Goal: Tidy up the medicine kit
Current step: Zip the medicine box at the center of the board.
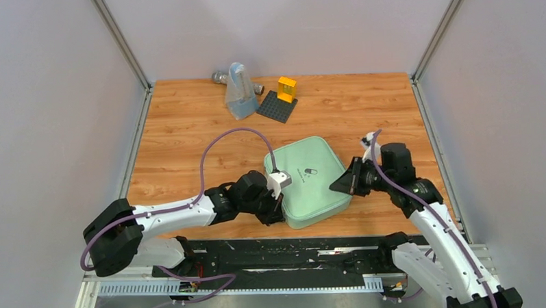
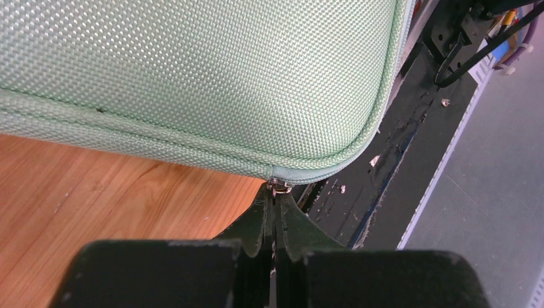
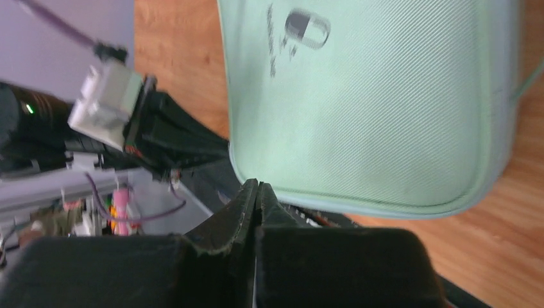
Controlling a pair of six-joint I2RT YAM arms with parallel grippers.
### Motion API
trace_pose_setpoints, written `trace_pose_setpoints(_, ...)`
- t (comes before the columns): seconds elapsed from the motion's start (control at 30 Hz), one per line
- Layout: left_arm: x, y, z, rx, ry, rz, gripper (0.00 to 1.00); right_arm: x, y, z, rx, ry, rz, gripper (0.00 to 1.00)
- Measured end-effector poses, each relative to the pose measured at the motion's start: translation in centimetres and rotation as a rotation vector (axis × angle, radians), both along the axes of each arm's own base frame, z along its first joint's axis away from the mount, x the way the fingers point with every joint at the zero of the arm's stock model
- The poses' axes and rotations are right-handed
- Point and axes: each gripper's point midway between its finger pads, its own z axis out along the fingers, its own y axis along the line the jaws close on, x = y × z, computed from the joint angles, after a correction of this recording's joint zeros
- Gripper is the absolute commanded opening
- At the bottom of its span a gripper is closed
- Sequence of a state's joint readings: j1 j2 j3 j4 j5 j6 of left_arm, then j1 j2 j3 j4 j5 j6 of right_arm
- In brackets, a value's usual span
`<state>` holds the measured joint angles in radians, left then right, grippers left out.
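The medicine kit [image 1: 311, 182] is a mint-green zipped case with a small pill logo [image 3: 306, 29], lying closed near the table's front edge. My left gripper [image 1: 279, 212] is at its near-left corner. In the left wrist view the left gripper [image 2: 279, 194] is shut on the metal zipper pull [image 2: 280, 186], right under the case's rounded corner [image 2: 333, 163]. My right gripper [image 1: 340, 185] hovers above the kit's right edge. In the right wrist view its jaws [image 3: 258, 187] are pressed together beside the case rim [image 3: 359, 204], with nothing visible between them.
At the back stand a translucent bluish pouch [image 1: 239, 93], a dark grey studded baseplate [image 1: 277, 106] with a yellow brick [image 1: 286, 89], and a grey metal piece [image 1: 219, 77]. A black mounting strip [image 1: 294, 248] runs along the near edge, just below the kit.
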<state>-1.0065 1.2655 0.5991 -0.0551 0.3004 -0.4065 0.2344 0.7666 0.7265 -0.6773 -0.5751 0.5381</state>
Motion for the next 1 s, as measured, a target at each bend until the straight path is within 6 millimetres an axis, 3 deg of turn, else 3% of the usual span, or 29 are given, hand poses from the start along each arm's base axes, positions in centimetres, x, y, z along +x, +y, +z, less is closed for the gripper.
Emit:
trace_pose_setpoints(0.17, 0.9, 0.7, 0.0, 0.020, 0.008, 0.038, 0.00, -6.0, 3.8, -3.8, -0.032, 0.144, 0.224, 0.00)
trace_pose_setpoints(0.33, 2.0, 1.5, 0.0, 0.032, 0.010, 0.082, 0.00, -9.0, 6.3, -6.1, -0.092, 0.221, 0.337, 0.00)
trace_pose_setpoints(0.47, 2.1, 1.6, 0.0, 0.034, 0.014, 0.086, 0.00, -8.6, 7.5, -8.9, -0.192, 0.255, 0.330, 0.00)
trace_pose_setpoints(0.6, 1.6, 1.3, 0.3, 0.014, 0.033, 0.063, 0.00, -6.6, 8.1, -10.7, -0.250, 0.261, 0.269, 0.00)
trace_pose_setpoints(0.8, 0.6, 0.1, 0.6, -0.052, 0.034, 0.026, 0.00, -4.5, 9.5, -10.5, -0.245, 0.204, 0.243, 0.00)
trace_pose_setpoints(1.0, 0.7, -0.5, 0.6, -0.077, 0.042, 0.045, 0.00, -3.9, 10.2, -10.0, -0.219, 0.170, 0.243, 0.00)
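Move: The left fingers already hold the zipper pull at the near-left part of the medicine box; the box's near-left corner is about 4 cm to the right and 1 cm back. From the shut right hand, held above the box, that same corner lies roughly 7 cm back, 10 cm left and 12 cm down. The box's middle is about 4 cm ahead and 7 cm left of the right hand, some 12 cm below; the zipper pull is 6 cm back, 15 cm left and 11 cm down. Back, left and down swings the right hand, fingers still shut, around the box's near edge, then some 5 cm forward and a little farther left, bringing its fingertips against the near side beside the left corner to push the box forward. The left hand keeps its pinch on the zipper pull, drifting about 2.5 cm forward-left and then easing back right nearly to where it began. ##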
